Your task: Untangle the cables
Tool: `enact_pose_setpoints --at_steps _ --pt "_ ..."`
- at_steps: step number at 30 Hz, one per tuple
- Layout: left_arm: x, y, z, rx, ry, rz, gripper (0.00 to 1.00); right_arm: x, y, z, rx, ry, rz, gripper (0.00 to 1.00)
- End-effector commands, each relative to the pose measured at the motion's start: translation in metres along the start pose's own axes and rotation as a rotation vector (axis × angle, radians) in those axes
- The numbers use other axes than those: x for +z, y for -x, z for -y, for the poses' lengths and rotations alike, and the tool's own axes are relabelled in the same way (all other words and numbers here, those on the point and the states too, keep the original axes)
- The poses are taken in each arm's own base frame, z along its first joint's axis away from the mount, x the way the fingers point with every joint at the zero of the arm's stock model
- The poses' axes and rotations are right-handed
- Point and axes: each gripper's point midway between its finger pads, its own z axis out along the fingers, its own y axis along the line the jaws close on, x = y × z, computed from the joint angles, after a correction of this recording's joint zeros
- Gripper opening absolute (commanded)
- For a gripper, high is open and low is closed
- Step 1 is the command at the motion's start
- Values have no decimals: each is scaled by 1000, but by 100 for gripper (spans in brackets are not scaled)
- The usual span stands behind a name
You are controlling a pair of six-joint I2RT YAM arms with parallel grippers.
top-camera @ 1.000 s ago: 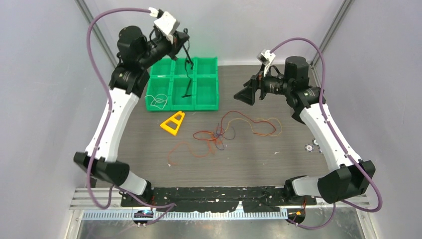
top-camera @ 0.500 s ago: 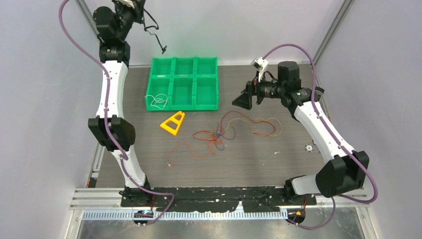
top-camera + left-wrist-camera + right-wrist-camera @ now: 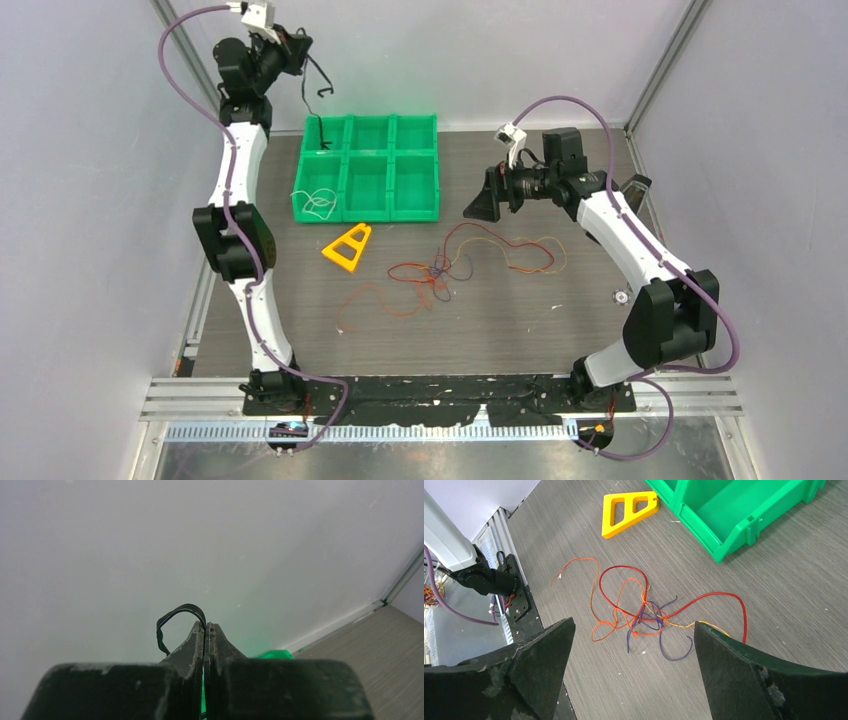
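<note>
A tangle of red, orange, purple and yellow cables lies on the table's middle, and shows in the right wrist view as a knot with loose loops. My left gripper is raised high at the back left, shut on a black cable. That cable hangs down towards the back-left compartment of the green bin. In the left wrist view its loop pokes out beside the closed gripper. A white cable lies in the front-left compartment. My right gripper hovers wide open above the tangle, holding nothing.
A yellow triangular piece lies in front of the bin, also seen from the right wrist. The bin's corner shows at the upper right there. A small metal part sits near the right arm. Grey walls close in the back and sides.
The left arm swung down and to the back left, carrying the black cable away from the bin's middle compartment; its end now hangs over the back-left one. The right arm moved down.
</note>
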Motion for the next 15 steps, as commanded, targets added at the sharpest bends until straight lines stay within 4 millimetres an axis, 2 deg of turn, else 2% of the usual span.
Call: enact_pose_setpoints --at_steps 1,5,8,13,15 --pt "-3 -4 3 -31 -39 -2 0 -4 20 -3 -51 12 35 95" --pt "-4 -57 -5 -139 -5 -110 0 -2 19 -3 -44 15 32 95" --pt "-5 -91 -21 -191 77 -173 0 -3 16 -3 -44 14 25 95" --pt "-10 -133 -50 -241 226 -237 0 -2 9 0 -43 6 7 95" --pt "-12 -148 -54 -263 245 -261 2 -1 8 1 -40 5 4 95"
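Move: The left hand, holding the black cable, is high over the back-left compartment of the green bin; that compartment's middle lies almost straight below, about 32 cm down and 1 cm to the right. The white cable, already in the bin, is some 13 cm back, 1 cm left and 33 cm down; the yellow triangle is about 24 cm back and 6 cm right. From the idle right hand that compartment lies roughly 28 cm ahead, 32 cm left and 14 cm lower. Down, gathering speed, the left hand sinks some 13 cm towards the bin's back-left compartment, easing about 4 cm forward towards the far wall. Its fingers stay shut on the dangling black cable while the wrist tips them nearly 20 degrees downward. ##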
